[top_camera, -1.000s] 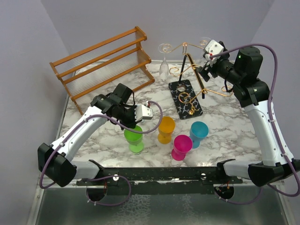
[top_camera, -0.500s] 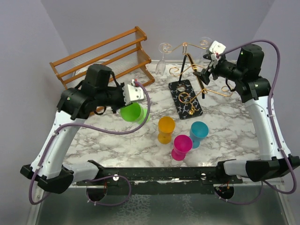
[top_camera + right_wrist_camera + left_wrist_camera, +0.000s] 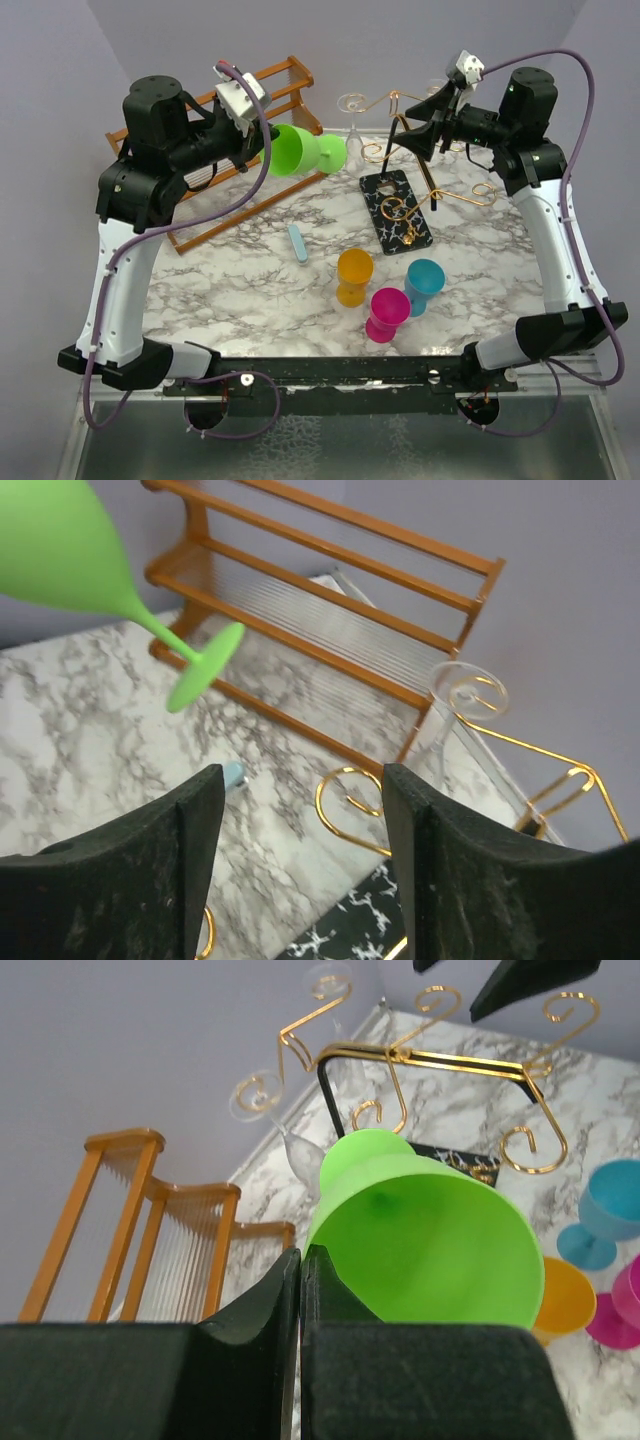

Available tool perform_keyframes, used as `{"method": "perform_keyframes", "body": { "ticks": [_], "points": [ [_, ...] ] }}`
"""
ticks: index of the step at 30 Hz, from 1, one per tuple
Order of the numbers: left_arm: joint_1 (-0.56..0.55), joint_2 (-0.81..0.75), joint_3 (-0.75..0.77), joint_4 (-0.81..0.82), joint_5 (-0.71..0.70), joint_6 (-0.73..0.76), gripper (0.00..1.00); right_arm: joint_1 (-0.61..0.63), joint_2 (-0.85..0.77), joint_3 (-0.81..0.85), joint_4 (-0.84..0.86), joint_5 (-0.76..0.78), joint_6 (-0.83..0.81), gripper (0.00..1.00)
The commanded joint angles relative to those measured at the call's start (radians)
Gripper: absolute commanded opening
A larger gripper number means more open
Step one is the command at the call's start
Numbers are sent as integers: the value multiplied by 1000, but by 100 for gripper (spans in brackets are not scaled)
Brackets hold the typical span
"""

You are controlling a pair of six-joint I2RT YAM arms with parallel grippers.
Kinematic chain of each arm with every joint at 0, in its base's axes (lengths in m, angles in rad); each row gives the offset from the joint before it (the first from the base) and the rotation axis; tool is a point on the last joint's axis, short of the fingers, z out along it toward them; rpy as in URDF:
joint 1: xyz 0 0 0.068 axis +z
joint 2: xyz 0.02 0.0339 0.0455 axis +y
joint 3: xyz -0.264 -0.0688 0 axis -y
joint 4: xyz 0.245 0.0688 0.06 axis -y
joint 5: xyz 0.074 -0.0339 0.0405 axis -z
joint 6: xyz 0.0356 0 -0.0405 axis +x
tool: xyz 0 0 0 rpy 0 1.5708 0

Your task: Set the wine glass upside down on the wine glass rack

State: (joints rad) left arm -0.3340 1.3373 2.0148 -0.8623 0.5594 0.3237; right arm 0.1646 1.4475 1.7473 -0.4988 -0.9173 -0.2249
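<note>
My left gripper point(image 3: 265, 140) is shut on the rim of a green wine glass point(image 3: 297, 152), held high and lying sideways with its foot pointing right. In the left wrist view the green bowl point(image 3: 430, 1250) fills the space beside my closed fingertips point(image 3: 301, 1252). The wine glass rack point(image 3: 396, 212) has curly gold arms point(image 3: 430, 1057) on a slanted black post. It stands just right of the glass's foot. My right gripper point(image 3: 418, 118) is open and holds nothing, up by the rack's top. In the right wrist view the green foot point(image 3: 205, 665) hangs left of its fingers point(image 3: 200, 820).
A clear glass point(image 3: 349, 130) hangs upside down from the rack's left arm. A brown wooden slatted shelf point(image 3: 285, 72) stands at the back left. Orange point(image 3: 354, 275), pink point(image 3: 387, 312) and blue point(image 3: 424, 283) cups stand near the front. A small pale blue object point(image 3: 298, 242) lies mid-table.
My left arm lifted the green glass off the table, carried it up and back toward the rack and tipped it sideways. The right gripper rose slightly and its jaws narrowed a little.
</note>
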Motion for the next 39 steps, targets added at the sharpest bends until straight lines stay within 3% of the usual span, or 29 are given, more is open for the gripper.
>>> {"method": "perform_keyframes", "body": {
  "ticks": [1,9,15,39],
  "points": [
    [3,10,-36,272,-5,-153,0,25,46,12,149,-120,289,61],
    [2,109,39,378,-5,-277,0,45,37,-82,209,-13,487,57],
    [1,144,52,422,27,-326,0,56,49,-96,274,-36,607,55],
    [-27,171,31,441,30,-322,0,108,147,-5,312,84,690,36]
  ]
}}
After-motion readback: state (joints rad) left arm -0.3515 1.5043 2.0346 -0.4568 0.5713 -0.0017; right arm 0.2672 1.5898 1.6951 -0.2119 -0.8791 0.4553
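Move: The left hand holds the green wine glass by its rim, bowl side, with the right hand's fingers about 20 cm to its right, 2 ahead and 6 above. From the right hand, the green glass's foot is roughly 12 cm left, 3 back and 6 below; the gold rack's top is 12 ahead, 2 left, 4 below, and the hanging clear glass 12 ahead, 8 left, 8 below. The left hand lifts the green glass forward-right some 8 cm; the right reaches left, narrowing around the foot. ##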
